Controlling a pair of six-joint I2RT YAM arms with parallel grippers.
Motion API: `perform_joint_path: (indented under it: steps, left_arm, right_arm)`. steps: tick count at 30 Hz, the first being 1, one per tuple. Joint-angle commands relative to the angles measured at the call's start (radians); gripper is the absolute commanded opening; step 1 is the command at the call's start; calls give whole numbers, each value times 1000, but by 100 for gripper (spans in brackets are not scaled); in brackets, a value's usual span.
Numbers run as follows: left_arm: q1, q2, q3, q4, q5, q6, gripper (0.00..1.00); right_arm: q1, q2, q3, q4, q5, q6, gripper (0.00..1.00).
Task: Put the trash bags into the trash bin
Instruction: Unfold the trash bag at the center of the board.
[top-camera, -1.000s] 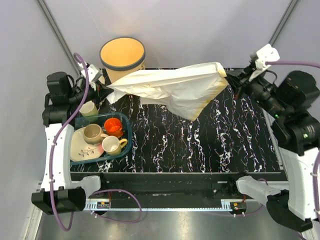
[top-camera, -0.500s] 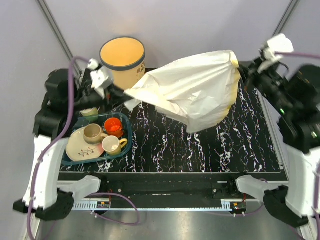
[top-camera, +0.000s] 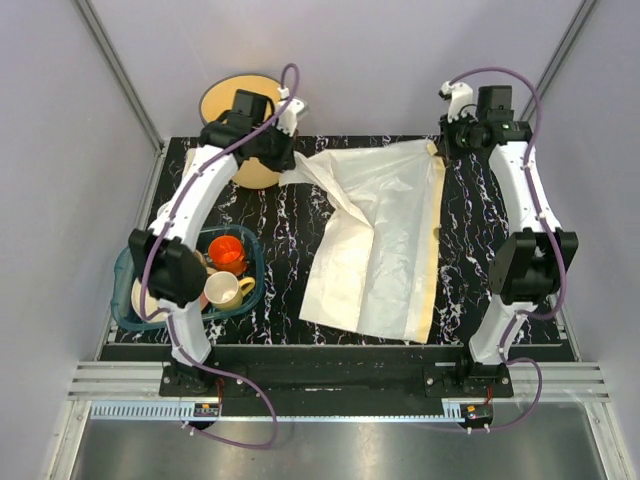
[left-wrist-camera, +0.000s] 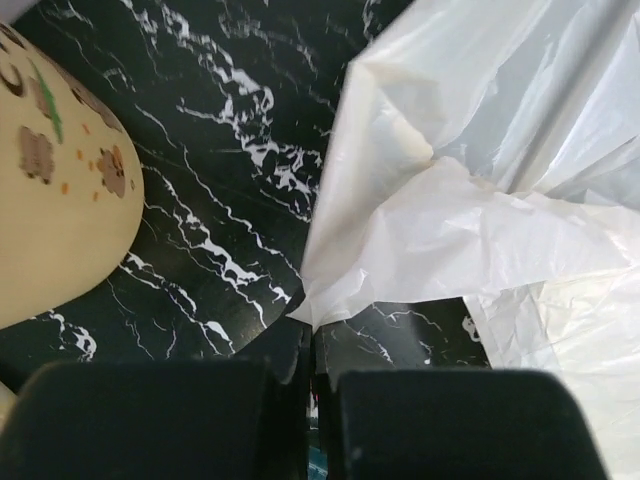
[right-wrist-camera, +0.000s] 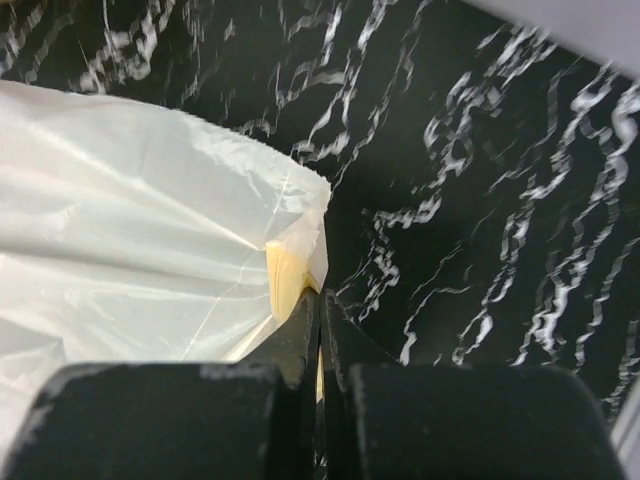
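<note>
The trash bag (top-camera: 380, 250) is a wide, pale, crinkly sheet spread from the table's far edge toward the front. My left gripper (top-camera: 290, 172) is shut on its far left corner, right beside the trash bin. My right gripper (top-camera: 440, 150) is shut on the far right corner. The cream-yellow trash bin (top-camera: 215, 100) stands at the far left, partly hidden by my left arm. In the left wrist view the shut jaws (left-wrist-camera: 313, 335) pinch the film's tip (left-wrist-camera: 480, 200), with the bin's printed side (left-wrist-camera: 50, 200) at left. In the right wrist view the shut jaws (right-wrist-camera: 318, 300) clamp the bag's yellowish folded corner (right-wrist-camera: 130, 250).
A teal dish tray (top-camera: 125, 290) sits at the table's left front. It holds an orange cup (top-camera: 226, 252), a cream mug (top-camera: 222, 290) and a plate. Black marbled tabletop (top-camera: 480, 260) shows to the right of the bag. Grey walls close in the far side.
Both arms have stretched out to the table's far edge. The bag, bunched in the air between them before, now hangs and spreads as a long sheet toward the front.
</note>
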Motion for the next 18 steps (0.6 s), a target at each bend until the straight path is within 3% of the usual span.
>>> perform_joint_path:
  steps: [1,4,6,7,8,9,10,12,14,16,18]
  left_arm:
    - [-21,62,81,-88,-156,52,0]
    - [-52,53,-15,-96,-131,82,0]
    - [-85,54,-69,-96,-146,83,0]
    - [-92,62,-77,-93,-150,73,0]
    - [-93,69,-79,-94,-157,63,0]
    - [-93,86,-62,-106,-174,56,0]
    - [-92,114,-54,-108,-182,42,0]
    - [-90,144,-30,-116,-200,37,0]
    - [-90,174,-2,-113,-214,33,0]
    - [-90,194,15,-114,-217,39,0]
    - [-90,203,13,-113,-219,51,0]
  right_arm:
    - [6,42,-125,100,-37,-80,0]
    - [6,130,-111,108,-19,-100,0]
    - [4,174,-76,96,-10,-80,9]
    - [6,225,-12,81,8,-56,19]
    - [4,253,30,24,25,-45,38]
    - [6,287,84,-17,51,-34,72]
    - [6,345,192,-65,119,-29,78]
    - [4,379,286,-221,161,-61,80]
    - [-29,308,246,-272,107,-78,81]
    - [-17,159,65,-286,-32,-109,76]
    - [35,26,-126,-308,-78,-137,72]
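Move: Both grippers already pinch the trash bag's far corners, with the board roughly 22 cm below each. The left corner's place on it lies about 2 cm back and 1 cm right of the left hand; the trash bin stands about 10 cm ahead and 8 cm left, the orange mug 12 cm back and 14 cm left. The right corner's place is about 2 cm ahead and 3 cm left of the right hand, and the bag's near right corner some 36 cm back, 2 cm left. Lower both grippers together to lay the bag's far edge down on the board. Keep the left shut on its corner, sinking about 12 cm while its fingertips tip further down. Drop the right some 14 cm, opening its fingers wide near the bottom to let go of its corner; let it run a little forward, then draw it back. ##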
